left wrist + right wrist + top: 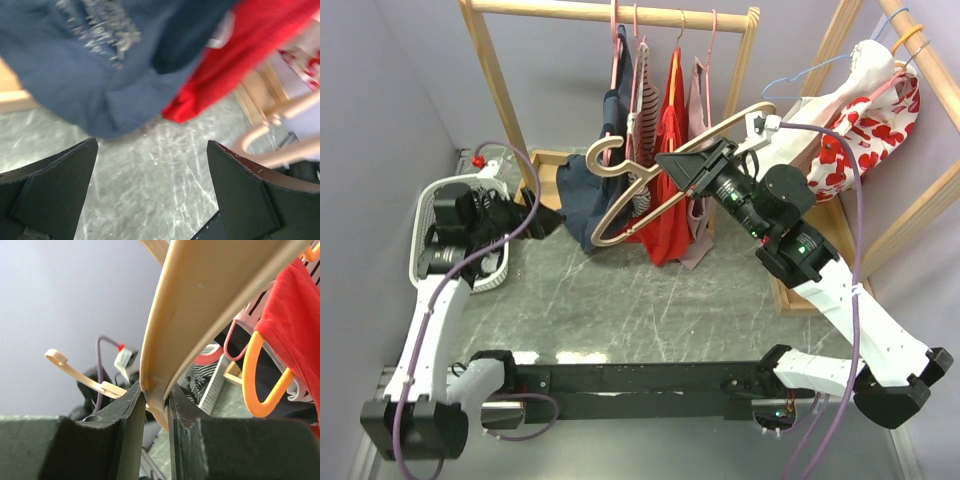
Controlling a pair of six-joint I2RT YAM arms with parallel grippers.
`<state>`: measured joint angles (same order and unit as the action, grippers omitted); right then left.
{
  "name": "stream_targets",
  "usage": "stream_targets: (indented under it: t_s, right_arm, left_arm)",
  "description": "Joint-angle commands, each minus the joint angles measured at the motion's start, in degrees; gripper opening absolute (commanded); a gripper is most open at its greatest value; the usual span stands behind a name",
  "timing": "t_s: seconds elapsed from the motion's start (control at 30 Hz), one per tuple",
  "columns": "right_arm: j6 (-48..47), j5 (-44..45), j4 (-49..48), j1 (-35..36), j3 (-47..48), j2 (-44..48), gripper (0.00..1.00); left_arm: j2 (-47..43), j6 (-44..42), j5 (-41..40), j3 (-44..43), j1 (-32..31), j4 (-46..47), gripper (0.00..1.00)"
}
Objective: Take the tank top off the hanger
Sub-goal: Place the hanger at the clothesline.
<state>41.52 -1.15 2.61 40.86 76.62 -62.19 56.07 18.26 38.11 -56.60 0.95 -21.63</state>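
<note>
The navy garment hangs from the rail on a pink hanger, its lower edge above the marble table (620, 300). My right gripper holds a bare beige hanger (650, 190) up in the air. In the right wrist view, the right gripper (156, 397) is shut on the hanger's (200, 300) arm. My left gripper (546, 221) stands open just left of the navy garment, holding nothing. In the left wrist view the blurred navy cloth (95, 65) lies beyond the left gripper (152, 175), with bare table between the fingers (55, 190).
A wooden rail (610, 10) carries striped, red (670, 170) and pale tops on thin hangers. A white basket (425, 250) sits at the far left. A second rack at the right holds a heart-printed garment (865, 135). An orange hanger (260, 380) hangs near the right gripper.
</note>
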Motion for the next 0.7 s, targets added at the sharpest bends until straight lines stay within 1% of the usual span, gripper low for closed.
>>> stream_targets:
  t_s: [0.0, 0.03, 0.13, 0.17, 0.23, 0.27, 0.3, 0.37, 0.43, 0.5, 0.67]
  right_arm:
    - [5.0, -1.8, -4.0, -1.3, 1.3, 0.9, 0.00]
    - [5.2, -1.8, -4.0, -1.4, 1.1, 0.8, 0.00]
    - [5.7, -1.8, -3.6, -1.7, 1.2, -0.1, 0.00]
    - [5.9, -2.4, -3.5, -1.9, 1.2, -0.4, 0.00]
    - [7.0, -3.1, -3.9, -2.5, 0.6, -0.6, 0.00]
    - [7.4, -3.9, -4.5, -3.1, 0.5, -0.8, 0.00]
    - [8.0, -4.0, -4.5, -3.2, 0.5, -1.2, 0.00]
    - [8.1, -4.5, -3.4, -3.5, 1.2, -2.1, 0.00]
    - [8.4, -4.8, -3.1, -3.7, 2.0, -2.8, 0.00]
    - [8.8, -5.4, -3.0, -3.8, 1.8, -3.3, 0.00]
    - [9.8, -7.4, -3.1, -4.1, 1.3, -4.1, 0.00]
  left_arm:
    - [-6.4, 0.3, 7.2, 1.8, -2.4, 9.1, 0.96]
    - [-6.9, 1.0, 9.6, 2.9, -2.9, 9.8, 0.96]
    - [-8.0, 2.4, 12.1, 3.4, -4.4, 11.0, 0.97]
    - [-8.3, 2.1, 14.1, 3.5, -4.9, 10.8, 0.96]
    - [-9.2, 0.1, 14.9, 3.6, -6.2, 9.1, 0.96]
    - [-9.3, -0.7, 17.0, 3.6, -6.6, 8.3, 0.96]
    - [-9.1, -1.4, 17.3, 3.7, -6.7, 7.4, 0.97]
    - [-8.8, -2.3, 19.1, 4.0, -8.0, 7.1, 0.96]
    - [-8.4, -2.5, 18.6, 3.9, -10.2, 7.4, 0.97]
    - [-8.3, -2.4, 18.6, 4.2, -11.5, 9.6, 0.96]
    - [-5.8, -2.2, 13.8, 3.1, -16.1, 11.9, 0.97]
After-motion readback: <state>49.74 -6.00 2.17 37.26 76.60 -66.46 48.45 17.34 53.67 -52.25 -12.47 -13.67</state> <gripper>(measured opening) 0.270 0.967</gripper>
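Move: The hanger's free lower end, which the open left gripper is heading for, lies roughly 11 cm to the left hand's right, 6 cm back towards the base and 4 cm above. From that hand, the hook is about 12 cm right, 12 cm ahead and some 8 cm up; the navy garment's hem is about 10 cm right, 8 cm ahead and 12 cm below. From the right hand, which already holds the hanger, this end is some 17 cm left, 15 cm back and 10 cm lower. The hanger's free end is what the left hand closes in on, wide open: it swings back and to the right by about 9 cm each, rising a few centimetres, while the wrist turns some 30 degrees clockwise. The right hand keeps its pinch on the hanger and, after a near standstill, eases about 2 cm forward and 2 cm down, tipping slightly downward. ##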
